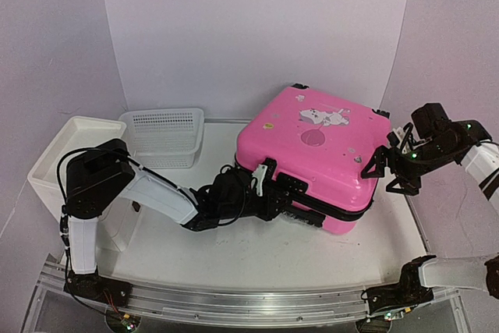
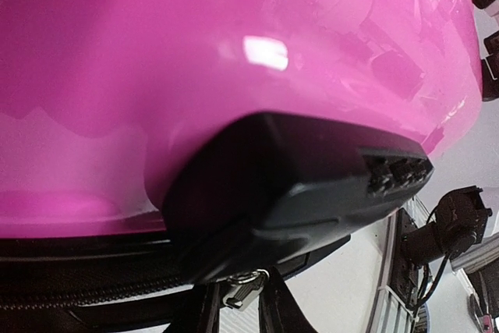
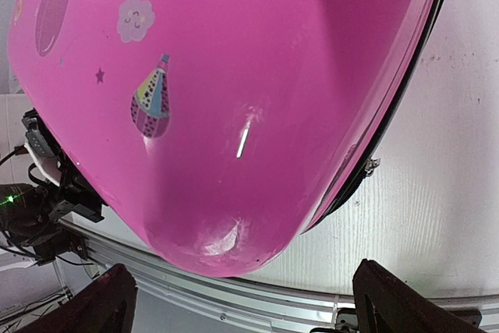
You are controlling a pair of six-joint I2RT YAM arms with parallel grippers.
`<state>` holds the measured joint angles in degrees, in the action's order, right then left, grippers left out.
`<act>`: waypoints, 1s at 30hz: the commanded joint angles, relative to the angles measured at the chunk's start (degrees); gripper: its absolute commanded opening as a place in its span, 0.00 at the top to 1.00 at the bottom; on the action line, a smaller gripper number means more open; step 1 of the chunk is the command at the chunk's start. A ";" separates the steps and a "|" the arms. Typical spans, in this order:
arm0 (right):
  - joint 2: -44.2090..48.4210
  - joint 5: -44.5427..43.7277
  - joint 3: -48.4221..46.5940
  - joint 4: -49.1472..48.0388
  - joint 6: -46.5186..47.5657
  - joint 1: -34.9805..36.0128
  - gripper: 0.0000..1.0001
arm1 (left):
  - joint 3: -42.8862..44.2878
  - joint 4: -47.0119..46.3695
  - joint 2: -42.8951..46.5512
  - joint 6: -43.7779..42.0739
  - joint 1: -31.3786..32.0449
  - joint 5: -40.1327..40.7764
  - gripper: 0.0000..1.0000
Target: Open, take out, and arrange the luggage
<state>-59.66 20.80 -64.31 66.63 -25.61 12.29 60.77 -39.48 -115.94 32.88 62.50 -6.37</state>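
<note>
The luggage (image 1: 312,146), a glossy pink hard-shell suitcase with cartoon stickers, lies flat and closed at the table's centre right. My left gripper (image 1: 269,193) is pressed against its near-left side, under the black lock block (image 2: 296,185). In the left wrist view a small silver zipper pull (image 2: 245,290) fills the gap between the fingers of the left gripper (image 2: 238,313), which are closing on it. My right gripper (image 1: 388,169) stands wide open at the suitcase's right corner. The rounded pink corner (image 3: 226,224) sits just beyond its spread fingertips (image 3: 109,302), not touching them.
A white mesh basket (image 1: 164,138) stands at the back left. A white drawer unit (image 1: 70,161) stands beside the left arm. A metal rail (image 1: 234,302) runs along the near edge. White walls enclose the table. Another silver pull (image 3: 373,165) hangs on the suitcase's black zipper.
</note>
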 commanded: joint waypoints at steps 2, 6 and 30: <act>1.29 0.65 -1.53 -0.32 -0.23 0.19 0.02 | 1.87 7.35 1.73 -0.58 -1.33 11.54 0.85; 1.43 0.52 -1.52 -0.05 -0.04 0.15 0.02 | 2.19 9.69 2.59 -0.54 -1.33 13.70 0.92; 3.58 16.81 -12.79 6.35 20.43 6.16 0.02 | 5.46 22.48 5.72 -11.19 -1.16 8.35 1.00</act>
<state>-53.17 31.38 -74.46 74.26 -7.90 14.52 64.88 -22.24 -112.33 23.97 62.78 0.97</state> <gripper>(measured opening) 0.982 0.014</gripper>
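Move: The zipper pull of the pink luggage sits almost between the left fingertips, about 1 cm ahead and 1 cm to the right, at their height. From that hand the black lock block is roughly 3 cm ahead, 4 cm right and 3 cm up; the black carry handle is about 1 cm ahead, 7 cm right and 4 cm down. For the right hand, the pull is some 27 cm left, 2 cm back and 10 cm down, and the luggage's near right corner about 4 cm left, 3 cm back and 6 cm down. The metal zipper pull is pinched by the left fingers, which close from slightly open while the hand eases about 2 cm forward and left, then holds there with its grip effort rising as the wrist rolls some 15 degrees, its left side lifting. Late on, the wide-open right hand rises about 8 cm and draws back 5 cm, drifting left, away from the luggage corner, tipping up and turning counter-clockwise. ##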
